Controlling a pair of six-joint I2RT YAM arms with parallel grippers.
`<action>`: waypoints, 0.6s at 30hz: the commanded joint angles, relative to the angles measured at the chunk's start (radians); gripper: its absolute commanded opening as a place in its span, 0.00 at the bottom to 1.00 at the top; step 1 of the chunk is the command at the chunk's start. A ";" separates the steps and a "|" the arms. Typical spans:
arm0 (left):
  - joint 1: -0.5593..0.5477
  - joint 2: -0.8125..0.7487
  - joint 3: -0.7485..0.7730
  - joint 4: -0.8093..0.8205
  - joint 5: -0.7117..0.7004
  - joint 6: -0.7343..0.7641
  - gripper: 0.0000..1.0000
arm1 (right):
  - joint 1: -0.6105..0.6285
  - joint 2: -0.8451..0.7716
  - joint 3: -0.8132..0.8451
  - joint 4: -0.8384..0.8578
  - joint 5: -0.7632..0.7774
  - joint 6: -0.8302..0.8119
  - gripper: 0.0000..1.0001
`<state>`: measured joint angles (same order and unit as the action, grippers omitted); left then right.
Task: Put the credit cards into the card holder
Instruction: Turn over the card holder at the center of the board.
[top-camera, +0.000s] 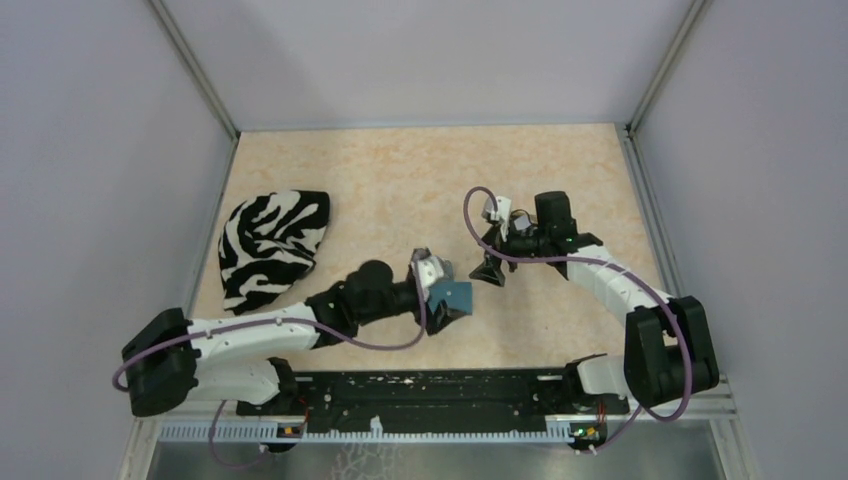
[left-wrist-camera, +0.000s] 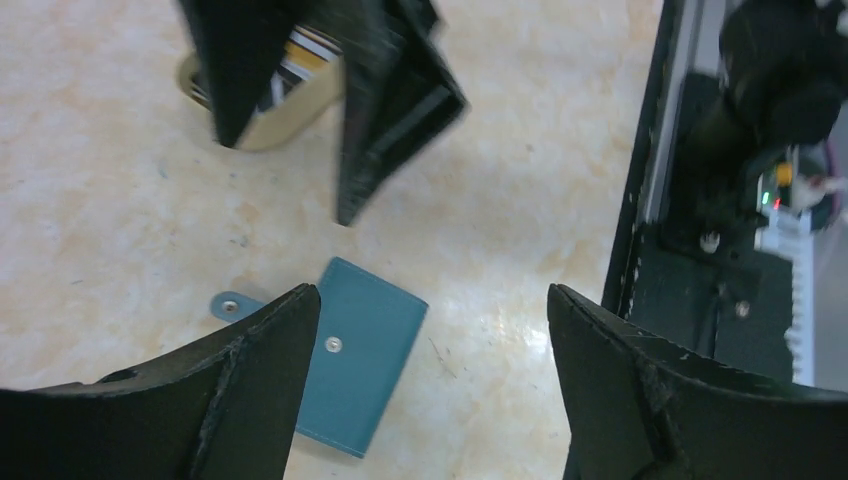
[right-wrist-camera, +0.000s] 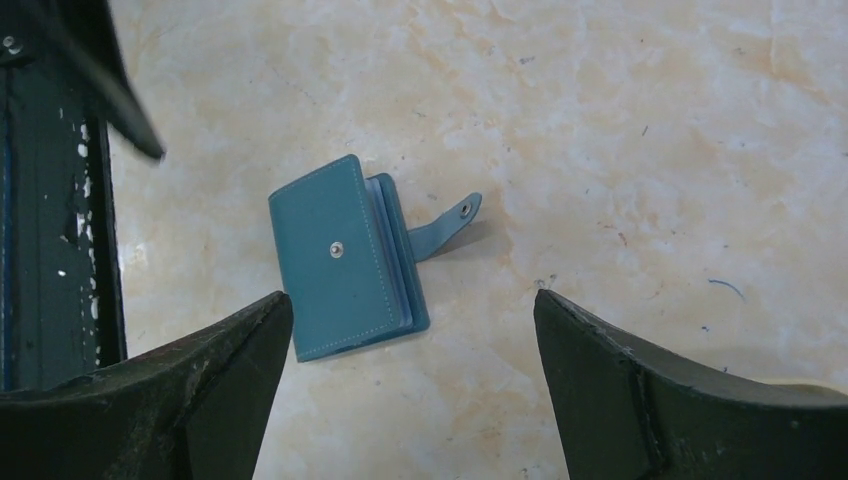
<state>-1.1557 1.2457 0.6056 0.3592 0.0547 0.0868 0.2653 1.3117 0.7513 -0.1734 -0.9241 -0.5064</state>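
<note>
The teal card holder (right-wrist-camera: 338, 262) lies folded on the table with its snap tab (right-wrist-camera: 452, 222) hanging loose to one side; it also shows as the card holder (left-wrist-camera: 362, 352) in the left wrist view and as the card holder (top-camera: 462, 296) from above. My left gripper (left-wrist-camera: 432, 300) hangs open just above it, touching nothing. My right gripper (right-wrist-camera: 412, 300) is open and empty too, a little beyond the holder. Edges of the credit cards (left-wrist-camera: 310, 50) show in a beige tray (left-wrist-camera: 262, 128), partly hidden behind the right gripper's fingers (left-wrist-camera: 392, 110).
A zebra-striped cloth (top-camera: 270, 245) lies at the left of the table. The black base rail (top-camera: 430, 395) runs along the near edge, close to the holder. The tray is hidden under the right gripper (top-camera: 492, 268) in the top view.
</note>
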 joint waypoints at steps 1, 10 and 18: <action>0.150 -0.062 -0.024 0.081 0.254 -0.310 0.88 | -0.007 -0.023 0.030 -0.030 -0.057 -0.184 0.87; 0.325 0.170 -0.003 0.165 0.399 -0.519 0.48 | 0.038 0.148 0.293 -0.287 -0.081 -0.316 0.72; 0.358 0.193 -0.068 0.181 0.320 -0.394 0.31 | 0.092 0.353 0.384 -0.181 -0.005 0.069 0.68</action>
<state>-0.8040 1.4315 0.5598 0.4877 0.3679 -0.3576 0.3454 1.5929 1.1046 -0.3943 -0.9432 -0.6456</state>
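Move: The turned-over card holder lies on the table some 14 cm below the empty left hand, about 3 cm ahead of it and level with it sideways. From the right hand it is roughly 6 cm back, 7 cm to the left and 12 cm down. The card tray stands about 8 cm ahead of the right hand and 13 cm to its right, some 12 cm lower. Left hand lifts, then sinks 9 cm towards the card holder, 6 cm farther forward, narrowing; right goes forward-left. ##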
